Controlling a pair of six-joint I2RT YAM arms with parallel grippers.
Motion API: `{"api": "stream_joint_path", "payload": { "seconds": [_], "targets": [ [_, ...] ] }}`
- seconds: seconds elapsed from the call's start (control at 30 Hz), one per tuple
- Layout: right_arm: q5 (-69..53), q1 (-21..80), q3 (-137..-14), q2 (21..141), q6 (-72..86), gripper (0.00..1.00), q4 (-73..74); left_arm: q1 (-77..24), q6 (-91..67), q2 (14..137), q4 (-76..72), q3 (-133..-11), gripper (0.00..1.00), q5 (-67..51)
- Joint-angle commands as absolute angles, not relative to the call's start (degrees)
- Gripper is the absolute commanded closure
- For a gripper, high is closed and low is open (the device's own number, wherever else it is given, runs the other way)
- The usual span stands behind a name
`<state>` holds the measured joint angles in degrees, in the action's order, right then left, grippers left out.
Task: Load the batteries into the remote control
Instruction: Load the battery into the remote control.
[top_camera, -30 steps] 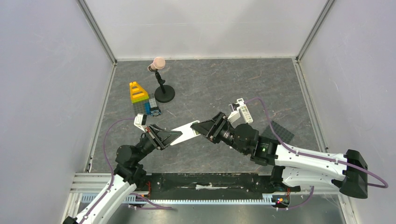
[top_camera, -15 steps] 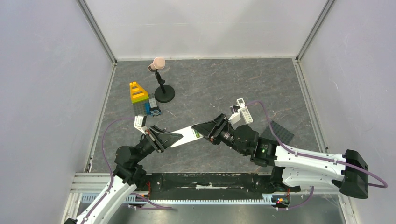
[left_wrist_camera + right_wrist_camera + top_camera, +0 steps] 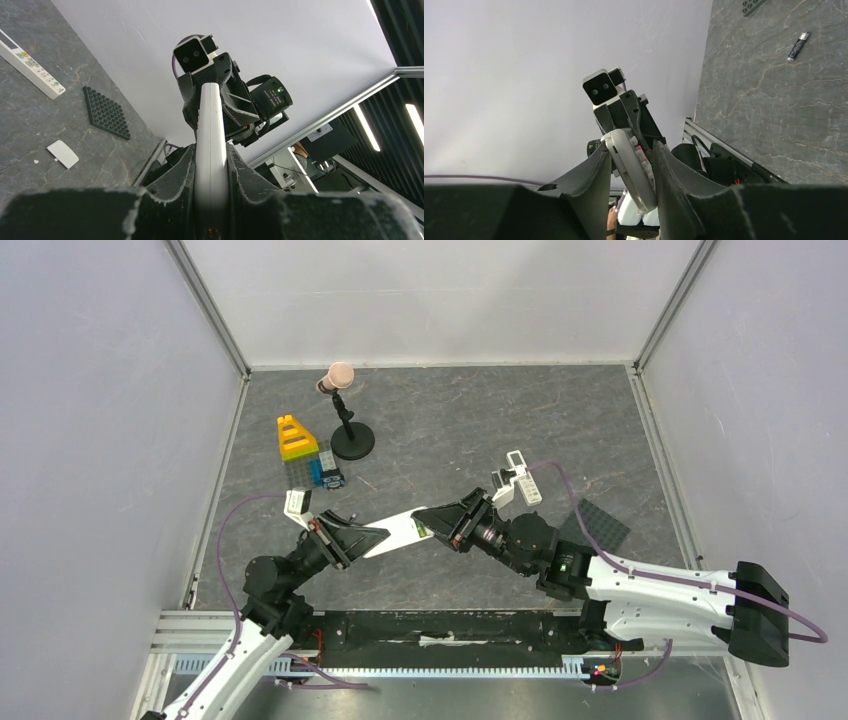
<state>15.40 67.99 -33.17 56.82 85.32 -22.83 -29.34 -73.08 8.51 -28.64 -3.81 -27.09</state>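
The white remote control hangs in the air between both arms, above the near middle of the table. My left gripper is shut on its left end; in the left wrist view the remote control runs edge-on between the fingers. My right gripper has its jaws round the other end. There the remote control lies slanted, its button side against the right finger. One dark battery lies on the table. A small green spot shows at the remote's right end.
A longer slim white remote and a black studded plate lie right of centre. A small white cover rests on the table. A black stand with a pink ball and a stack of toy bricks sit back left.
My right gripper has barely moved and its jaws are still around the remote's end. The left gripper keeps its grip and has barely moved.
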Motion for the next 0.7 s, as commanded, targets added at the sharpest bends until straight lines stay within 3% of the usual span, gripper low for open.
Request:
{"api": "stream_joint_path", "payload": {
  "seconds": [0.0,0.1,0.23,0.4,0.67],
  "targets": [
    [14.34,67.96,-32.78,56.79,85.76,0.82,-24.70,-29.00,-72.89,7.66,-32.34,-4.84,0.98,-24.00],
    [14.32,67.94,-32.86,56.54,85.63,0.79,-24.37,-29.01,-73.21,7.56,-32.32,-4.67,0.98,-23.74],
    [14.62,67.94,-32.78,55.70,85.57,0.50,-24.08,-29.00,-73.21,7.48,-32.26,-4.57,0.98,-23.72],
    [16.07,67.88,-32.52,53.39,83.47,0.30,-24.35,-29.00,-73.16,7.25,-31.88,-4.22,0.98,-23.54],
    [19.33,67.90,-32.17,50.01,80.68,0.22,-19.43,-28.96,-72.34,6.88,-29.34,-5.62,0.98,-22.74]
  ]
}}
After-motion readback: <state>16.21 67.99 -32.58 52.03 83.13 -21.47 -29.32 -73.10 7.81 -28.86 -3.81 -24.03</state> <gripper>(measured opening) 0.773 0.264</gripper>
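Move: The remote's battery compartment, near the end held out by the left hand, is right at the right hand's fingertips, about 1 cm to their left and at their height. From the left hand it lies some 4 cm ahead, 9 cm to the right and 3 cm higher. A loose battery lies on the table about 8 cm ahead of the right hand and 20 cm to its left; the battery cover lies roughly 3 cm back and 21 cm to its right, both some 22 cm below. The remote's compartment end, squeezed between the right fingers at the start, is let go: they spread from about a third to three quarters open, then the right hand backs away up and to its right, some 2 cm in all, to stand clear beyond the end. The left hand keeps its grip on the other end, easing about 1 cm forward, up and left. ##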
